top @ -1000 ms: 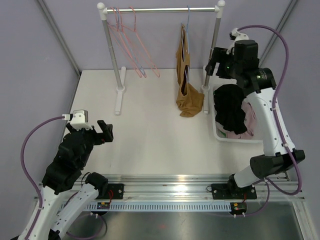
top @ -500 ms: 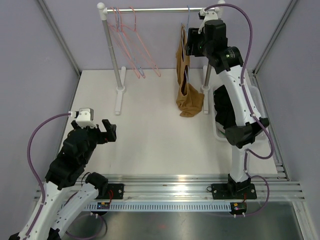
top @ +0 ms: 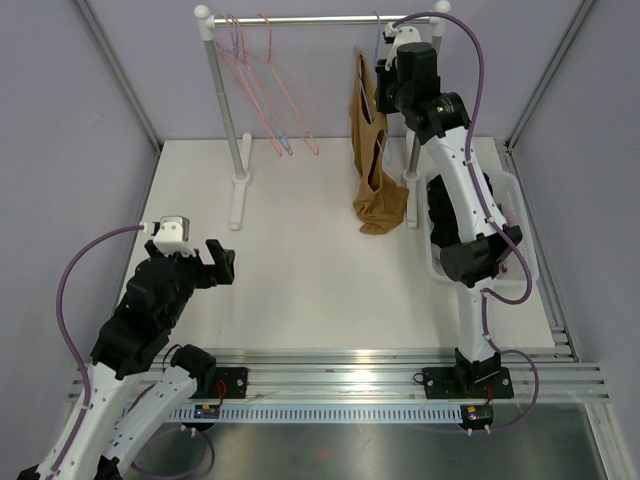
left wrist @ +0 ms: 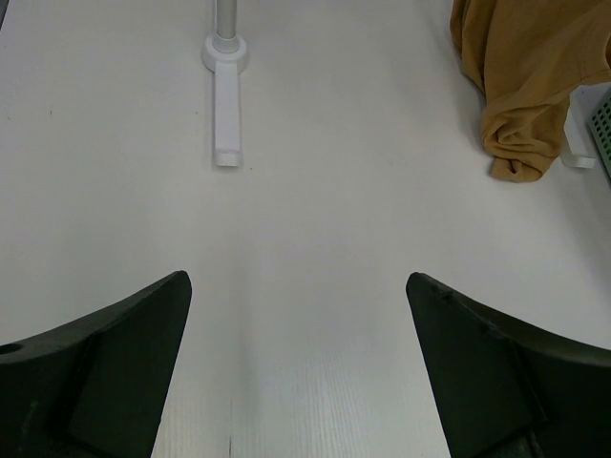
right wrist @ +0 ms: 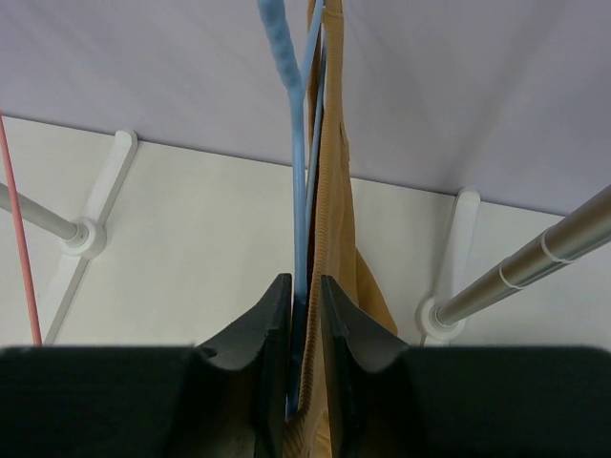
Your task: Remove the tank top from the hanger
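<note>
A mustard tank top [top: 377,190] hangs from a blue hanger [top: 377,28] on the rail, its hem bunched on the table. My right gripper [top: 386,84] is up at the rail beside the garment's top. In the right wrist view the right gripper [right wrist: 305,291] has its jaws almost together, pinching the blue hanger [right wrist: 297,172] and a ribbed strap of the tank top [right wrist: 336,191]. My left gripper [top: 221,262] hovers well above the table at the near left, far from the garment. It is wide open in its wrist view [left wrist: 296,279], where the tank top [left wrist: 525,86] shows at upper right.
The clothes rack [top: 320,19] spans the back of the table, with several pink hangers [top: 265,90] at its left end. Its left foot [left wrist: 226,105] and right post [right wrist: 535,267] stand on the table. A white basket [top: 438,268] holding dark clothes sits at the right.
My right arm swung left from above the basket to the rail, and its jaws closed onto the hanger and strap. The left arm shifted only slightly.
</note>
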Robot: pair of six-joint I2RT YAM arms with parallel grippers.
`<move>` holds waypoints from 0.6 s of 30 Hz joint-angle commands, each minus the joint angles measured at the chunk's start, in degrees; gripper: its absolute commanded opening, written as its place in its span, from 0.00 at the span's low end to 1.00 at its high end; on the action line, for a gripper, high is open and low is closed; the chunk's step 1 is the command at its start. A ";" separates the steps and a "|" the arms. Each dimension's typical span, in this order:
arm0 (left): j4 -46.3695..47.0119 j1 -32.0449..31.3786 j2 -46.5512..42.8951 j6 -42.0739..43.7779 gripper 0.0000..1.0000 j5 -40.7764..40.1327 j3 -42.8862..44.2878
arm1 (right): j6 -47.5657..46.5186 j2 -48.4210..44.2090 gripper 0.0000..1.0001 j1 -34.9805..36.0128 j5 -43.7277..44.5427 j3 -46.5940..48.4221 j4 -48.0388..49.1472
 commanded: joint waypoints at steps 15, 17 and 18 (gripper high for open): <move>2.99 1.23 1.93 1.36 0.99 3.75 -0.09 | -2.64 -1.28 0.00 0.35 0.95 2.46 5.80; 2.99 1.32 2.02 1.36 0.99 3.84 -0.09 | 0.08 -3.13 0.00 0.35 0.60 2.37 7.03; 2.99 1.32 2.10 1.27 0.99 3.84 0.00 | 0.44 -4.53 0.00 0.44 0.34 2.29 7.56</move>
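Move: The near sloping side of the blue hanger already runs between the right hand's partly open fingers, about 1 cm ahead of the hand point. The tank top hangs from it, its middle some 13 cm lower, 2 cm ahead and 2 cm left. The right rack post stands roughly 8 cm ahead and 10 cm right of that hand, the nearest pink hanger about 19 cm left and 3 cm ahead. From the left hand, the hanger side is about 34 cm ahead, 33 cm right and 12 cm up. Easing up by about 1 cm, with a slight nudge forward and a very small upward tip of the fingers, the right hand closes its gripper from roughly a quarter open to nearly shut, pinching the blue hanger's near side between the fingertips beside the tank top's edge. ##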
